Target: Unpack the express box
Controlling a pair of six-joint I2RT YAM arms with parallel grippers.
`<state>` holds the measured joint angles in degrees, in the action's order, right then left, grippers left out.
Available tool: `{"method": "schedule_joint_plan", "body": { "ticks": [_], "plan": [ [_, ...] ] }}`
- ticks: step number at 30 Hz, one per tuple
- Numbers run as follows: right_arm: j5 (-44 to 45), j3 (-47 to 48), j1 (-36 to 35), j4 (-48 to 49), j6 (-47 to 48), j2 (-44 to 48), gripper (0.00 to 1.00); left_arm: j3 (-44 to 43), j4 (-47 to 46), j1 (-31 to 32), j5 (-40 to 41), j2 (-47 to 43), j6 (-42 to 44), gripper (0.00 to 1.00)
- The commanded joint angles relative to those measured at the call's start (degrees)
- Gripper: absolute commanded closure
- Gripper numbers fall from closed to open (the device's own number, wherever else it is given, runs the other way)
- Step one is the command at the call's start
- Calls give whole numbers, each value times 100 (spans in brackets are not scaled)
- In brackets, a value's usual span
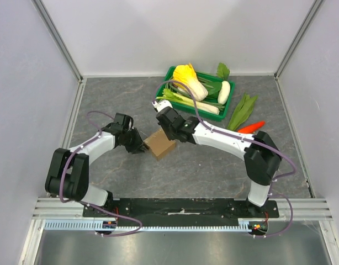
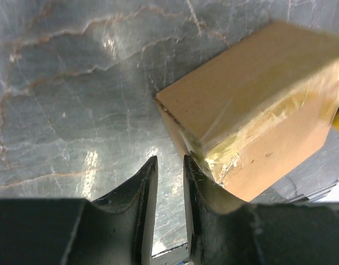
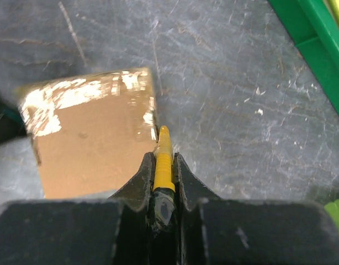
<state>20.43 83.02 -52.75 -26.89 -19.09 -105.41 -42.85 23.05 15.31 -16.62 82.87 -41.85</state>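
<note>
The express box is a small brown cardboard box, closed and sealed with clear shiny tape, lying on the grey table. In the left wrist view the box fills the upper right. My left gripper sits at its near corner with a narrow empty gap between the jaws, and its right finger touches the taped edge. In the top view this gripper is just left of the box. My right gripper is shut on a yellow tool whose tip rests at the right edge of the box.
A green crate of vegetables stands behind the box at the back, and its corner shows in the right wrist view. Loose green leaves and a red vegetable lie to the crate's right. White walls enclose the table.
</note>
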Motion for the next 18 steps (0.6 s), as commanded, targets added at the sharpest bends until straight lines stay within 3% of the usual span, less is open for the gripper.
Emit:
{"method": "schedule_joint_plan", "body": {
  "ticks": [1,10,16,18],
  "plan": [
    [-267,-304,-226,-79,-454,749,100,-557,-178,16,-96,264,317,69],
    [-119,-656,-709,-290,-991,1373,100,-1611,164,-11,247,1046,511,68],
    [1489,-296,-991,-948,-780,1505,100,-2227,541,-195,896,1091,590,67],
    [2017,-85,-974,-958,-562,1505,100,-2237,665,-230,1318,828,537,62]
  ]
}}
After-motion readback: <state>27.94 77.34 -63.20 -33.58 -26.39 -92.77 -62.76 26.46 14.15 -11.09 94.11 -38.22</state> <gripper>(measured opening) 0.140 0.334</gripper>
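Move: The cardboard box's left corner is right at the left gripper's fingertips: the box's middle is about 6 cm to the right, 2 cm ahead and just below them. From the right gripper, still holding the yellow knife, the box lies some 4 cm left, 2 cm back and 9 cm down. The green tray is about 20 cm ahead of the right gripper and 8 cm to its right; the leafy greens are roughly 8 cm ahead and 24 cm right. Turn the box with both arms working opposite ways: push its left corner forward with the left fingertips, carrying that gripper about 9 cm forward and letting it rise only in the second half, opening unchanged. Meanwhile draw the right gripper back some 8 cm along the box's right side while climbing 4 to 5 cm, knife kept gripped. ##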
